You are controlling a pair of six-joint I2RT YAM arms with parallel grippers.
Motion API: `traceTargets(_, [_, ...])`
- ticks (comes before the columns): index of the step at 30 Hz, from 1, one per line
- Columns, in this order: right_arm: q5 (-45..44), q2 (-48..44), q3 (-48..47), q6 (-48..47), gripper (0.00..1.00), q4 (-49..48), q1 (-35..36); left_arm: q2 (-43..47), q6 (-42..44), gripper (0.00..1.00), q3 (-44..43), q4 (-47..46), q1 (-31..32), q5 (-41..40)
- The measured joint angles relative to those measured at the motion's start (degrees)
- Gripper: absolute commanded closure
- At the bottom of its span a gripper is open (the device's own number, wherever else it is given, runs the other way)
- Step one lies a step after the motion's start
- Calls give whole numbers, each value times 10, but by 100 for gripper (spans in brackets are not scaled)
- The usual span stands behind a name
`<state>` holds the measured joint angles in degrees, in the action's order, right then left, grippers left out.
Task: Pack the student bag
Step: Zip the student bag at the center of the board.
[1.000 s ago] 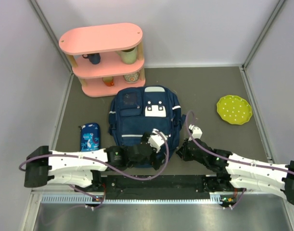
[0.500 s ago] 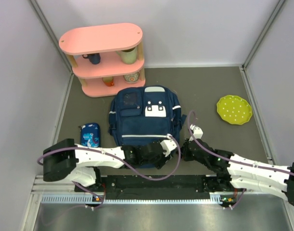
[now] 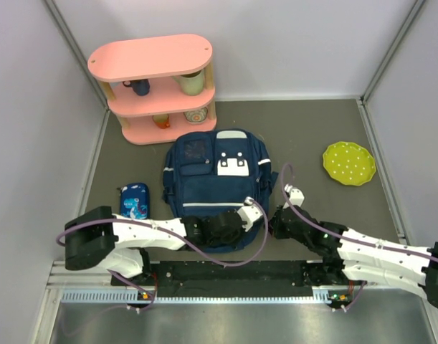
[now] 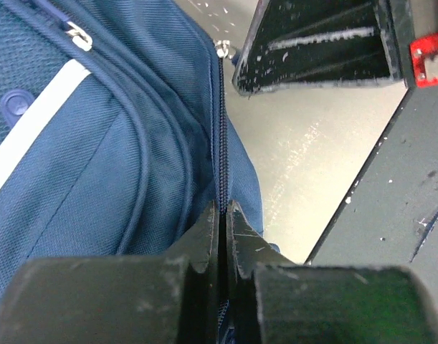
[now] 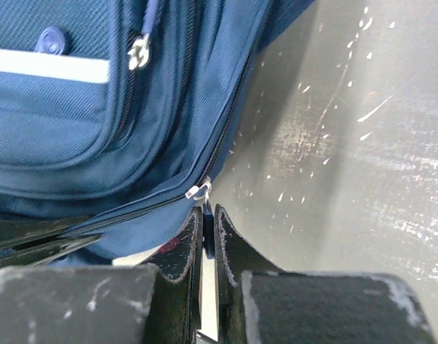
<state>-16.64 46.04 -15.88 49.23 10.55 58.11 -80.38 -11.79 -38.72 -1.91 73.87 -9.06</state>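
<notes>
The navy student bag (image 3: 215, 179) lies flat mid-table, white patches facing up. My left gripper (image 3: 241, 218) is at the bag's near right corner, shut on the bag's zipper seam (image 4: 222, 143); it shows in the left wrist view (image 4: 224, 208). My right gripper (image 3: 276, 223) is just right of that corner. In the right wrist view it (image 5: 208, 211) is shut on the dark zipper pull (image 5: 206, 204) hanging from a metal slider (image 5: 197, 190). The zipper line looks closed in both wrist views.
A pink three-tier shelf (image 3: 154, 86) with cups stands behind the bag. A small bright-blue pencil case (image 3: 134, 201) lies left of the bag. A yellow-green dotted plate (image 3: 349, 163) sits at the right. Walls enclose the table.
My left arm swung its base end outward and its gripper slid right along the bag's near edge to the right corner. My right gripper moved slightly left toward that corner.
</notes>
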Motion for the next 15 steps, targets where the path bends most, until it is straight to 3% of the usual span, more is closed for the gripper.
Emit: traceTargets(15, [70, 82, -56, -76, 100, -17, -167, 210, -139, 100, 141, 7, 1, -28])
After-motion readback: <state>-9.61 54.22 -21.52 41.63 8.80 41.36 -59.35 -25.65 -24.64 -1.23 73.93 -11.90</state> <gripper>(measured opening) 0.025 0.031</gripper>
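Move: The right gripper already pinches the zipper pull at the bag's near right corner; the side strap it heads for lies about 12 cm ahead and 2 cm right, some 3 cm lower, with the badge panel 16 cm ahead and 10 cm left. From the left gripper, pinching the zipper seam, the pull is 4 cm ahead and 2 cm right; the middle of the bag's near edge is 13 cm left, 4 cm back, and the white strip 11 cm left, 8 cm ahead. Draw the right gripper forward about 6 cm, veering a little to the right, pulling the zipper pull along the bag's right side towards the side strap. Meanwhile, keep the left pinch on the seam and tow it some 5 cm left, slightly back and up, away from the right hand as a counter-hold, wrist turning some 15 degrees. Keep both grippers shut. ##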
